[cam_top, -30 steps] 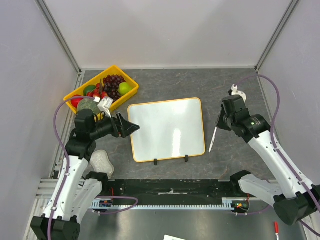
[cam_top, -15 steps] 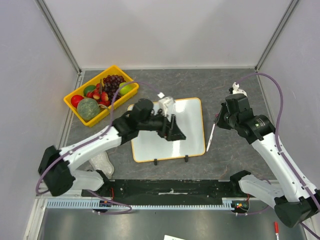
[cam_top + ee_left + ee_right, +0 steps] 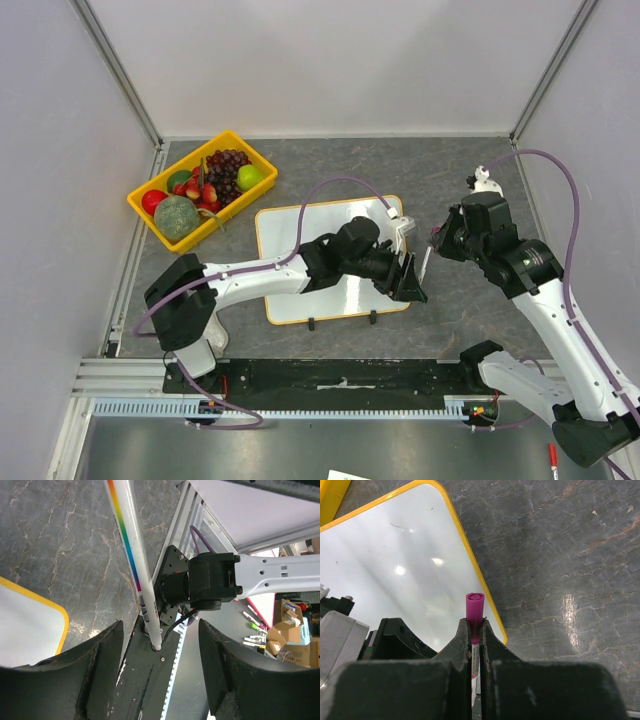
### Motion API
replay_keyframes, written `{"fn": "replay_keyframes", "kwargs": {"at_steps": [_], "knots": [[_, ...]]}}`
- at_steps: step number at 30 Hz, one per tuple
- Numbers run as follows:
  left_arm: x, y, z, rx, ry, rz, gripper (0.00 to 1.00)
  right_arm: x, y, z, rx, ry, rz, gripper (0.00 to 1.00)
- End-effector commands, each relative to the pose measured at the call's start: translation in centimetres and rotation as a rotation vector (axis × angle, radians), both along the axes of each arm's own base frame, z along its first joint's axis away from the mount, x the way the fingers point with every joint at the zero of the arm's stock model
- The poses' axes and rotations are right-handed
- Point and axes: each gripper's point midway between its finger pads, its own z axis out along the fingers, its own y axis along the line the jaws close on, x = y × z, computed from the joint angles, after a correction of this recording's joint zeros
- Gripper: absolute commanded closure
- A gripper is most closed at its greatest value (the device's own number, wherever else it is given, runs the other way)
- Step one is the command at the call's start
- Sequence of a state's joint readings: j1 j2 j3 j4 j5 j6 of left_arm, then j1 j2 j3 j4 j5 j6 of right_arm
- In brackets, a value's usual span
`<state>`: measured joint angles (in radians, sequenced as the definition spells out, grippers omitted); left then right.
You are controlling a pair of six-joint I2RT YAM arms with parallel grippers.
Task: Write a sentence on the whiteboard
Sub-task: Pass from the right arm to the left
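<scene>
The whiteboard [image 3: 290, 240], white with an orange-yellow frame, lies flat mid-table; no sentence shows on its surface. My right gripper [image 3: 437, 240] hangs past the board's right edge, shut on a marker [image 3: 425, 262] by its magenta cap [image 3: 475, 604]. The right wrist view has the board [image 3: 405, 570] under the right gripper [image 3: 475, 627]. My left arm stretches across the board, and the left gripper [image 3: 412, 282] is open at the marker's lower end. In the left wrist view the white, rainbow-striped marker [image 3: 135, 565] points down between the left gripper's [image 3: 161, 630] spread fingers without touching them.
A yellow tray [image 3: 254, 150] of fruit sits at the back left. The board's two black clip feet [image 3: 373, 318] face the near edge. The right arm's base [image 3: 210, 580] and the black front rail lie well to the near side of the marker. Cage posts stand at the corners.
My left arm swung from the table's left side across the whiteboard to the marker, its jaws narrowing on the way. The right gripper kept hold of the marker and shifted slightly.
</scene>
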<state>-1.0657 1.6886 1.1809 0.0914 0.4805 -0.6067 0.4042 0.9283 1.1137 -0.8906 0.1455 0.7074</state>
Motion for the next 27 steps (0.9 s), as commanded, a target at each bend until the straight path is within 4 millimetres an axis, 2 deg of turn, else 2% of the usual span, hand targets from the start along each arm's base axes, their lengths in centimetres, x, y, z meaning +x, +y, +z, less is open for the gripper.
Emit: {"fn": "replay_keyframes", "kwargs": {"at_steps": [1, 6, 7, 10, 12, 15, 16, 20, 24, 25, 27], "knots": [[0.5, -1.7, 2.5, -0.091, -0.013, 0.016, 0.35, 0.3, 0.2, 1.6, 0.037, -0.06, -0.012, 1.0], [0.0, -1.8, 1.7, -0.084, -0.002, 0.001, 0.52, 0.2, 0.0, 1.7, 0.043, -0.068, -0.028, 1.0], [0.0, -1.7, 1.5, -0.078, 0.003, 0.002, 0.64, 0.3, 0.0, 1.7, 0.047, -0.071, -0.029, 1.0], [0.2, -1.6, 1.2, -0.063, -0.001, 0.011, 0.88, 0.4, 0.2, 1.4, 0.05, -0.06, -0.021, 0.98], [0.3, -1.3, 1.2, -0.052, -0.013, 0.021, 0.98, 0.4, 0.6, 1.4, 0.055, -0.065, 0.002, 0.94], [1.2, -0.5, 1.4, -0.02, -0.037, 0.074, 0.98, 0.4, 1.5, 1.7, 0.063, -0.086, 0.079, 0.86], [1.7, -0.1, 1.4, -0.007, -0.04, 0.096, 0.98, 0.5, 2.0, 2.0, 0.061, -0.102, 0.117, 0.73], [3.9, 2.2, 1.6, 0.009, -0.028, 0.145, 0.98, 0.4, 2.5, 3.0, 0.062, -0.138, 0.17, 0.41], [6.6, 6.0, 2.6, 0.016, -0.049, 0.215, 0.98, 0.4, 2.5, 4.1, 0.069, -0.189, 0.181, 0.11], [7.0, 7.2, 3.5, 0.008, -0.067, 0.232, 0.98, 0.2, 2.9, 4.5, 0.087, -0.201, 0.203, 0.02], [8.0, 9.4, 4.5, 0.005, -0.084, 0.269, 0.98, -0.1, 3.6, 5.6, 0.112, -0.246, 0.251, 0.02]]}}
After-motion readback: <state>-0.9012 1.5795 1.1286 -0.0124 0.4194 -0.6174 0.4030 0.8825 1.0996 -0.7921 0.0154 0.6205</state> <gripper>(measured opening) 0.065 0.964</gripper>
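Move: The marker, held cap-up in the right fingers, slopes down and back with its white tail already between the left hand's open fingers. Its middle lies about 4 cm ahead of the left hand, 1 cm to the right and 2 cm higher; from the right hand it is some 5 cm back, 2 cm left and 3 cm below. The whiteboard's middle is roughly 8 cm ahead of the left hand, 15 cm left and 18 cm below. The marker's tail end is pinched as the left fingers close from wide while that hand nearly holds still; only then do the right fingers open wide and let go of the cap, that hand easing up and left about 2 cm. The left hand, gripping, speeds away forward and left, some 8 cm in all, turning slightly counter-clockwise. ##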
